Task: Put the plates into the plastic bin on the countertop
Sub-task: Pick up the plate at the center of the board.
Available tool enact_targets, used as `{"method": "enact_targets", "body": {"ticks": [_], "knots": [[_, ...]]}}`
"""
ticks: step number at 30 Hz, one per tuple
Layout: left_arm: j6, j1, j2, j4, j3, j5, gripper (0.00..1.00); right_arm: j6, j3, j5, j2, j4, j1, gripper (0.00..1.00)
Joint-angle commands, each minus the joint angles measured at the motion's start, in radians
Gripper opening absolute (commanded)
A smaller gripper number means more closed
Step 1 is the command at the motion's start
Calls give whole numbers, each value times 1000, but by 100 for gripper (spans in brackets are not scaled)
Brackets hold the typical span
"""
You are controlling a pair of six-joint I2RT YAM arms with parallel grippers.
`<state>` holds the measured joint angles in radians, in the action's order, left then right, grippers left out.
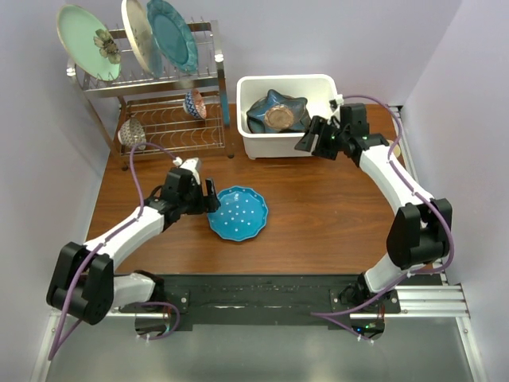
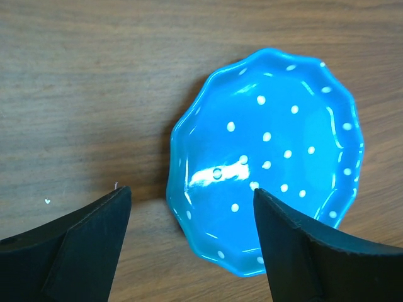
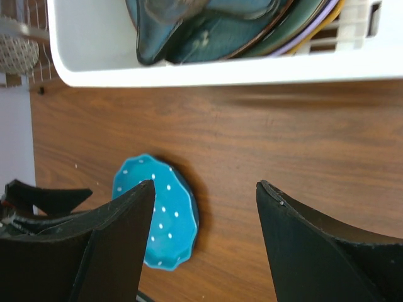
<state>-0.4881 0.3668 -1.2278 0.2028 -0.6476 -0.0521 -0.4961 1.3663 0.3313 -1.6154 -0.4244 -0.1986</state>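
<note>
A blue scalloped white-dotted plate [image 1: 238,213] [image 2: 267,157] [image 3: 157,214] lies flat on the wood countertop [image 1: 326,215]. My left gripper [image 1: 209,196] [image 2: 189,192] hangs open at the plate's left rim, one finger over bare wood and the other over the plate. The white plastic bin [image 1: 278,145] [image 3: 220,72] stands at the back, holding a dark-blue star-shaped plate [image 1: 274,111] [image 3: 208,31] on top of other plates. My right gripper [image 1: 312,137] [image 3: 204,184] is open and empty just in front of the bin's right part. A mint plate [image 1: 86,41] and a dark-rimmed cream plate [image 1: 137,33] stand in the rack.
The chrome wire dish rack [image 1: 159,103] stands at the back left, with a teal round plate [image 1: 171,33] on its upper tier and two small patterned bowls [image 1: 195,103] [image 1: 131,131] below. Lilac walls close in the left, back and right sides.
</note>
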Motion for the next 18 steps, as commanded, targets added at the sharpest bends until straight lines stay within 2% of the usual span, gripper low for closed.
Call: {"method": "enact_targets", "body": {"ticks": [1,17,18], "knots": [[-12,-3,-44,-36,19,-3,80,14,-47,37,57,59,-38,69],[-18,-3,-148,-120,58,-52,45,5,-213,90,60,121,-79,68],[-18,-3,-159,-131,60,-52,40,5,-219,94,57,127,-87,68]]}}
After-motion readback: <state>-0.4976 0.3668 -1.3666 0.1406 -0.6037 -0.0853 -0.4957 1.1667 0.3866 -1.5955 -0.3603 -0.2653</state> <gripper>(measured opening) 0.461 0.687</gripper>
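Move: The blue dotted plate's middle lies about 7 cm to the left hand's right, some 2 cm back and 6 cm below, with its near rim just under those fingers. From the same hand the plastic bin stands roughly 22 cm ahead and 18 cm right, and the dish rack about 20 cm ahead and 9 cm left. From the right hand the plate is about 15 cm back, 18 cm left and 18 cm below; the bin's middle is 8 cm ahead, 4 cm left and 13 cm lower. The left hand sinks about 4.5 cm onto the plate's left rim, easing back a centimetre and tipping slightly steeper, while its wide-open fingers close to around half, one outside the rim and one over the plate's inside; a firm pinch can't be seen. Meanwhile the right hand, empty and its opening unchanged, comes away from the bin's front towards the plate, dropping some 5.5 cm, drawing back nearly as far and drifting a little left as its fingers tip further down. ##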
